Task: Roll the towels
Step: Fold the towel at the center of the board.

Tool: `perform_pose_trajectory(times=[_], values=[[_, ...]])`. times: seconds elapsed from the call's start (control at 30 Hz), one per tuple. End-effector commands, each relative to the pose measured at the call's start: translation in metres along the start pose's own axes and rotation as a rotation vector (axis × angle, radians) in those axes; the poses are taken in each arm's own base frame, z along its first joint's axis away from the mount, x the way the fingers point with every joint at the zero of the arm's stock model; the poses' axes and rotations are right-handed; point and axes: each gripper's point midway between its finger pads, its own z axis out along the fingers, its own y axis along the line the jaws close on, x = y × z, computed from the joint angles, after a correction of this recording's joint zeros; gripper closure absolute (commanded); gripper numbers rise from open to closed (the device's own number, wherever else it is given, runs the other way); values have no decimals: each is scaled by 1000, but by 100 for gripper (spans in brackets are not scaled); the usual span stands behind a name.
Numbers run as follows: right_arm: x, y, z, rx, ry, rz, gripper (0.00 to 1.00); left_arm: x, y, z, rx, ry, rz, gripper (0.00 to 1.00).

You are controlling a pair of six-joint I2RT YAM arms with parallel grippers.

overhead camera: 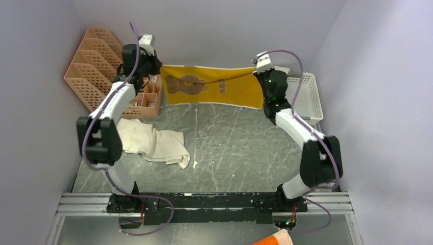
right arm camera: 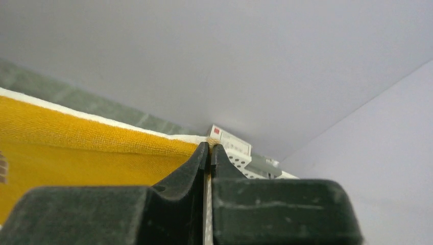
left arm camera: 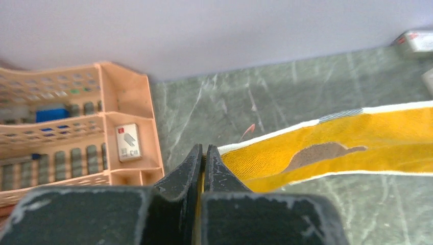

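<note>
A yellow towel with a brown bear print and a white edge hangs stretched in the air at the back of the table. My left gripper is shut on its left corner, and my right gripper is shut on its right corner. In the left wrist view the yellow towel runs rightward from the closed left gripper. The right wrist view shows the same towel pinched at the tips of the right gripper. A cream-white towel lies crumpled on the table at the left.
A peach perforated organiser with compartments stands at the back left, close to the left arm. A white perforated basket sits at the back right behind the right arm. Grey walls close in the table on three sides.
</note>
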Motion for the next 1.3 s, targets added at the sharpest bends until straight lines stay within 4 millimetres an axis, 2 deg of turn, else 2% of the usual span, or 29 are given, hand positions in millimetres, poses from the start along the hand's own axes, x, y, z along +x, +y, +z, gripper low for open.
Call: perform_pose_trajectory(times=[0.0,0.13,0.2,0.27,0.37,0.53,0.67,0.8,0.9,0.93,1.07,1.17,1.27], values=[[-39,-33,-46,80,-14,172,100,-69,-20,-75,32,-195,42,93],[-57,-35,-93,31,-64,244,100,-76,-36,-128,53,-214,55,93],[-59,-37,-113,27,-85,277,100,-79,-40,-148,49,-215,55,93],[-56,-38,-124,26,-88,299,100,-78,-41,-159,36,-202,51,93],[-40,-24,-125,-4,-51,308,100,-59,-38,-152,32,-121,40,93],[6,12,-102,-30,31,339,100,-5,-30,-108,53,24,-10,93],[62,40,-59,-9,162,267,100,35,-24,-60,78,94,-56,93],[111,53,0,18,240,187,100,61,-18,0,124,145,-88,93],[135,54,41,55,240,109,100,53,-14,48,162,143,-73,93],[142,53,52,67,238,81,100,61,-11,68,171,159,-71,93],[162,46,92,102,239,2,100,52,-3,116,190,123,-35,93],[158,42,110,94,208,-31,100,38,3,132,176,76,-2,93],[145,43,112,60,174,-77,100,29,7,132,157,35,40,93]])
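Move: Between and below the raised hands, which still pinch the yellow towel's far corners, lies the landing spot on the far board. Its middle is about 17 cm right of the left hand, level with it and some 22 cm down; from the right hand it is 17 cm left, 4 cm ahead, 27 cm down. The tan rack is level with the left hand, about 20 cm left; the white towel lies 28 cm back, 4 cm left. The white basket is some 19 cm right of the right hand and 3 cm ahead. Swinging the yellow towel by its pinched corners, both hands first sweep up and back about 12 cm, wrists tipping up, then reverse quickly and drive down and forward over the far board, dropping nearly 30 cm while reaching some 22 cm out, fingertips tipping down before easing back up slightly. The fingers stay shut on the corners throughout. ##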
